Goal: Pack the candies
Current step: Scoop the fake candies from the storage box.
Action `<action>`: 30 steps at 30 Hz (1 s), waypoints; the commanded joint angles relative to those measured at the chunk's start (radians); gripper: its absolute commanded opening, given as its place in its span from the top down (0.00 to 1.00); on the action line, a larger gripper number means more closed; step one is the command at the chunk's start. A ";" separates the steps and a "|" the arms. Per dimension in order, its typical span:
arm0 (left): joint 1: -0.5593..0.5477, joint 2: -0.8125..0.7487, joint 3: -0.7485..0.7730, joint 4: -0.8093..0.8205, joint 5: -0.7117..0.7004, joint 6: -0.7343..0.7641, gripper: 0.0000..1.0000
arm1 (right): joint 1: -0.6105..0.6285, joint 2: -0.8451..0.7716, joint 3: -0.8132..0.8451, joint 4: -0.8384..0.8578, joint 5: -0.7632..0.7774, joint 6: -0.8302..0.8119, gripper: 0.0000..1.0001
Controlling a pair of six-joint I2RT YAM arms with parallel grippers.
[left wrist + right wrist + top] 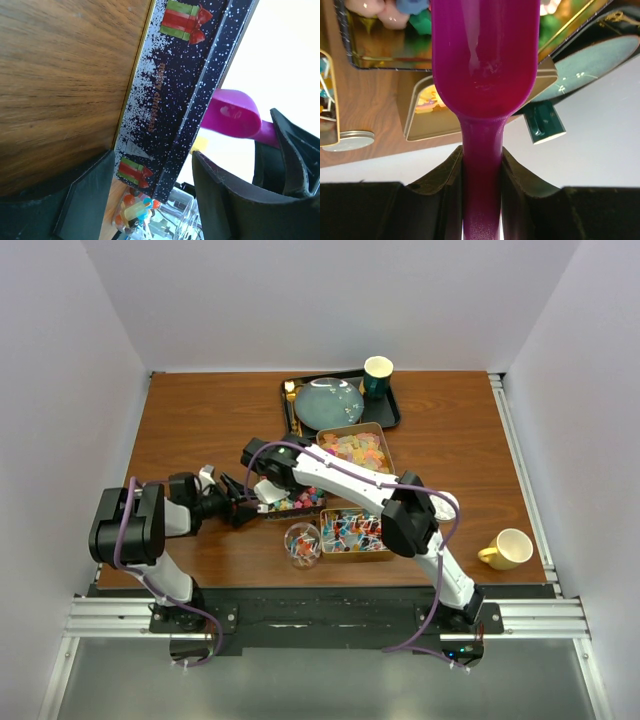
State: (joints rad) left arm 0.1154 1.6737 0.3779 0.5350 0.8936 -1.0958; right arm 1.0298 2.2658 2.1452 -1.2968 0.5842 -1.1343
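The candies lie in several places: multicoloured stars (pixel 300 500) in a dark Christmas-print box (pixel 165 85), pale gummies (pixel 357 448) in a gold tin, small lollipops (pixel 352 530) in a second tin, and a few in a clear glass (pixel 302 544). My left gripper (pixel 243 510) is at the box's left end, and its jaws (pixel 152 157) grip the box from both sides. My right gripper (pixel 482 152) hovers over the box, shut on the handle of a purple scoop (pixel 485 60). The scoop's bowl looks empty.
A black tray (pixel 390 415) at the back holds a blue-grey plate (pixel 328 402) and a green cup (pixel 377 376). A yellow mug (pixel 508 548) stands at the right front. A round lid (pixel 347 140) lies on the wood near the tins.
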 commanded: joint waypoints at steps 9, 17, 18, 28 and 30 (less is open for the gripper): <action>-0.010 0.064 -0.008 -0.135 -0.101 0.042 0.32 | 0.021 0.052 -0.050 -0.033 -0.187 -0.050 1.00; -0.008 0.067 0.003 -0.130 -0.090 0.043 0.32 | 0.021 0.121 -0.016 0.042 -0.267 -0.027 1.00; -0.010 0.067 0.004 -0.132 -0.087 0.043 0.32 | 0.019 0.142 -0.007 0.045 -0.276 -0.004 1.00; 0.012 0.046 0.035 -0.179 -0.067 0.066 0.33 | -0.072 0.135 0.019 0.059 -0.572 0.085 1.00; 0.020 0.044 0.055 -0.202 -0.058 0.082 0.33 | -0.099 0.097 -0.022 0.095 -0.671 0.055 1.00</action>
State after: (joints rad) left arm 0.1200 1.6920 0.4213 0.4782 0.9081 -1.0695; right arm 0.9630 2.4176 2.1792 -1.3098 0.2398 -1.1034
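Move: The right hand, holding the purple scoop with its bowl to the left, has the middle of the fake-candy tin about 7 cm to its left, 1 cm back and 12 cm down. On much the same level, the lollipop tin is some 12 cm back and 9 cm right, the glass jar 15 cm back and 4 cm left, the jelly-candy tin 8 cm ahead and 8 cm right. From the left hand, the candy tin's middle lies about 4 cm ahead, 9 cm right and 1 cm lower. Keep the right fingers shut on the scoop handle and lower the hand about 9 cm, sinking the bowl into the candy tin among the fake candies, easing a couple of centimetres back early on and tipping the fingers some 20 degrees nearer to straight down. Hold the left gripper nearly still, partly open, beside the tin's left wall. ##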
